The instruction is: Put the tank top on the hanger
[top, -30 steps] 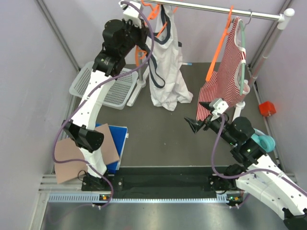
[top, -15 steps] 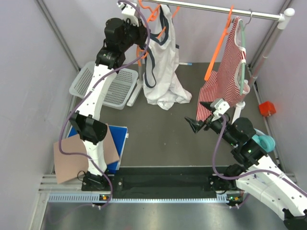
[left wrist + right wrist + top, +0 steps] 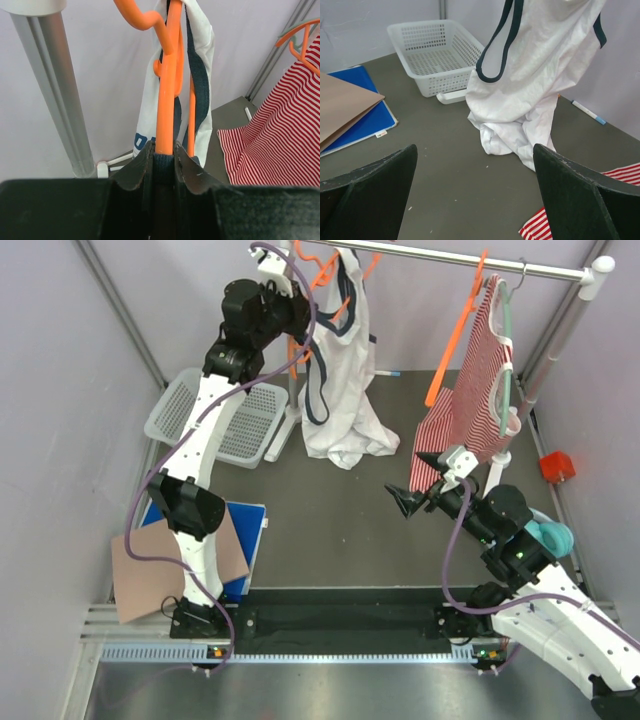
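The white tank top with navy trim hangs on the orange hanger at the left end of the rail. Its hem is bunched on the table. My left gripper is raised beside it. In the left wrist view the left gripper is shut on the hanger together with a strip of navy trim; white cloth hangs behind. I cannot tell whether the hook rests on the rail. My right gripper stands open well above the table, and in its own view the right gripper faces the tank top with nothing between its fingers.
A red-and-white striped top hangs on a green hanger at the right of the rail, a second orange hanger beside it. A white basket stands at the left. Blue folder and brown cardboard lie front left.
My left arm has lowered the hanger and tank top slightly. The right arm has not moved.
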`<state>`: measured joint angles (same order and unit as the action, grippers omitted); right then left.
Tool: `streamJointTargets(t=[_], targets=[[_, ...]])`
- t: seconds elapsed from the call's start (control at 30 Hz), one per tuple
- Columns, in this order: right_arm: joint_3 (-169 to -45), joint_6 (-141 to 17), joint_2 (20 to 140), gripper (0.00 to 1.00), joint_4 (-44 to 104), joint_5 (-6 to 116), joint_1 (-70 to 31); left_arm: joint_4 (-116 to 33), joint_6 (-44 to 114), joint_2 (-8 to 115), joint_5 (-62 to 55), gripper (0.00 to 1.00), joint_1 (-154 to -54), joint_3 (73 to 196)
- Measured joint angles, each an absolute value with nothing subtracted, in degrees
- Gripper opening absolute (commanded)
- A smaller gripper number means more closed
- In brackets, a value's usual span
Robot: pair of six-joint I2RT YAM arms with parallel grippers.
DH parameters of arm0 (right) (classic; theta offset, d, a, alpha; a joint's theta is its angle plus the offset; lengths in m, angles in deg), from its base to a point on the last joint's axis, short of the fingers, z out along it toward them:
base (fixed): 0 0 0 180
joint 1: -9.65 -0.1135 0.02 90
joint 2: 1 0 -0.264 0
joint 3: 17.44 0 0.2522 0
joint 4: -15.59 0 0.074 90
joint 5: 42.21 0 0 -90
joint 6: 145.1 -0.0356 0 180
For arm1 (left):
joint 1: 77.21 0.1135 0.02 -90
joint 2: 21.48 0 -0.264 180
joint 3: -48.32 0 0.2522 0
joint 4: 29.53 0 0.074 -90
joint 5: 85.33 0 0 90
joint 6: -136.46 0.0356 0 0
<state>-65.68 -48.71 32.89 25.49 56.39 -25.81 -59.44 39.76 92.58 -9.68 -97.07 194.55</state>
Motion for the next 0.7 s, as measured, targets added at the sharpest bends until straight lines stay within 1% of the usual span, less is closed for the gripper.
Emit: streamJointTargets(t=[0.03,0.07,0.17,0.43,0.53,0.7], targets=[[-65.68,-48.71,32.91,0.98,25.49,56.39,-25.79,-58.91,39.78,92.53,-9.66,0.26,-97.09,194.13],[-65.68,-48.71,32.93,0.98,25.49,56.39,-25.81,-58.19,39.92,92.40,-9.66,0.62,-97.09,193.52],[-65.68,-48.71,33.04,0.99,25.49,56.45,-25.81,-56.49,40.22,91.37,-9.61,0.99,-97.11,190.81],[-65.68,-48.71,34.48,1.00,25.60,57.37,-25.81,-53.45,40.20,84.77,-9.68,0.99,-97.16,181.04],[-65.68,-48.71,34.79,1.00,25.75,57.42,-25.81,-50.63,40.18,79.05,-9.52,0.99,-97.16,173.46],[-65.68,-48.78,34.75,1.00,25.73,57.48,-25.79,-42.94,40.13,65.12,-7.99,0.99,-97.16,155.99]])
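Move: The left gripper still holds the near shoulder tip of the tank top's hanger. The hanger hook, at the rail, lies about 10 cm ahead, 4 cm right and 12 cm above it. The tank top's middle hangs some 8 cm ahead, 9 cm right and 15 cm below; the rack post stands roughly 8 cm ahead and 3 cm left. From the idle right hand, the hanger hook is about 38 cm ahead, 23 cm left and 28 cm up. Open the left gripper wide to let go of the orange shoulder tip, sinking about 1 cm as the fingers part. Then draw it back towards the base and somewhat left, faster and faster, some 9 cm back and 4 cm left, away from the hanger and rail, fingers staying wide open. ##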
